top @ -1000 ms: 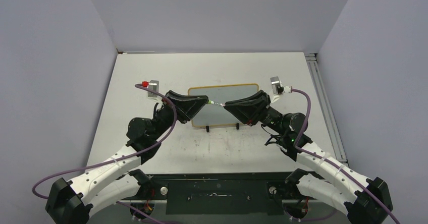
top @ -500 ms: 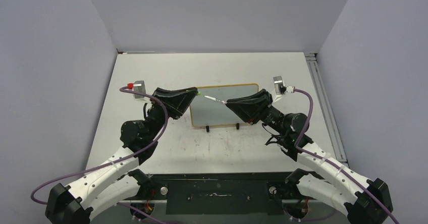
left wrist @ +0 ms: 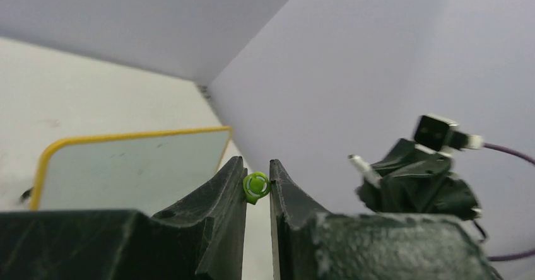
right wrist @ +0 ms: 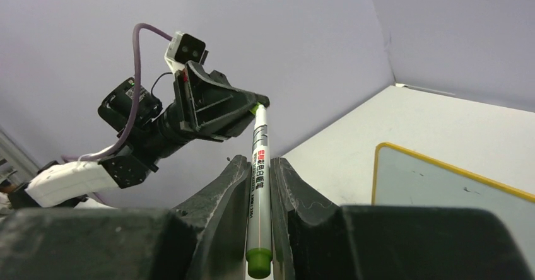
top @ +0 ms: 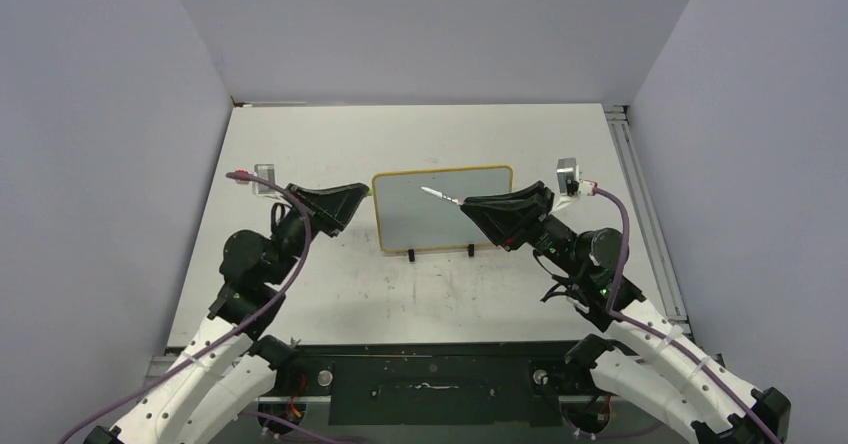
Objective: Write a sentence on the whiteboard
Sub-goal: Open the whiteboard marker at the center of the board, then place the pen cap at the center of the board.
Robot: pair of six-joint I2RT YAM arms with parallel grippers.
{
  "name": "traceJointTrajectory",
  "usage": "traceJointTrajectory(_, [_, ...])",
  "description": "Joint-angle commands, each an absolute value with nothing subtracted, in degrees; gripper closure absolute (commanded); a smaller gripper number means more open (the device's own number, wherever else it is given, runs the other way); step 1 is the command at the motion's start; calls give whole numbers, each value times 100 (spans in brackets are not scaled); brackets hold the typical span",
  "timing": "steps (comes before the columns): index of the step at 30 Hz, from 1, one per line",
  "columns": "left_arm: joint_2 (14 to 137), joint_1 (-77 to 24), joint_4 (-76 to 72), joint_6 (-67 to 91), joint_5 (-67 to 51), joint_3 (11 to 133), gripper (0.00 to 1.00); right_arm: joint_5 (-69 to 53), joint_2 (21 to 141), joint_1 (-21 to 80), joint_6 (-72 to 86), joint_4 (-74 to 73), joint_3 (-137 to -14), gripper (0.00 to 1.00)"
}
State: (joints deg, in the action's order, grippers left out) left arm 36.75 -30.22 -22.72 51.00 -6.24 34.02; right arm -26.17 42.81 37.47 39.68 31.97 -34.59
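Note:
The whiteboard (top: 440, 216), a small white board with a yellow frame, stands mid-table on two black feet; it also shows in the left wrist view (left wrist: 126, 166) and the right wrist view (right wrist: 454, 195). The sentence does not show in any view. My right gripper (top: 463, 203) (right wrist: 258, 160) is shut on a silver marker (right wrist: 259, 198) with a green end. The marker (top: 435, 195) points left over the board's upper middle, uncapped. My left gripper (top: 364, 191) (left wrist: 255, 161) hovers just left of the board, shut on the green cap (left wrist: 257, 185).
The scuffed white tabletop (top: 400, 139) is enclosed by grey walls at the left, back and right. A metal rail (top: 640, 194) runs along the table's right edge. The two grippers face each other across the board.
The grippers met over the board a second ago. The left one has pulled away leftward with the green cap. The right has shifted slightly right, still holding the uncapped marker.

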Motion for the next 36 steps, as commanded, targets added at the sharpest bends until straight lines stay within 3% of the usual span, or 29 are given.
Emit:
traceJointTrajectory(1, [3705,-2777,299,4821,-229,3458,100,-2281,4051,3718,3354,2525,-3787,95])
traceJointTrajectory(17, [5027,-2751,1487,4519,-47,2815,100,-2152,3915,3734,3329,2311,-3712,95])
traceJointTrajectory(25, [5536,-2759,1328,4509,-261,2626,100,-2106,3907,3727,3290,2201,-3691,95])
traceJointTrajectory(31, [5737,-2752,1265,4500,-176,2466,90,-1952,3844,3734,3227,1930,-3682,95])
traceJointTrajectory(36, [6047,-2759,1209,4453,-277,2478,89,-1896,3837,3727,3156,1763,-3700,95])
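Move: The green cap, already off the marker and in the left fingers, is bound for bare table some 37 cm below that hand, about 1 cm back and 4 cm left. From the left hand, the propped whiteboard's middle is roughly 12 cm ahead, 13 cm right and 25 cm lower; the marker in the other gripper is about 13 cm right and 1 cm back, level with it. From the right hand, the bare table spot lies about 19 cm left, 1 cm ahead and 37 cm below. The green cap, still pinched in the left fingers, is carried down about 33 cm towards the bare table left of and nearer than the whiteboard, fast at first, then slowing as the wrist tips the fingers some 70 degrees, from slightly raised to steeply down. The right hand keeps its hold on the uncapped marker and sinks about 3 cm. ##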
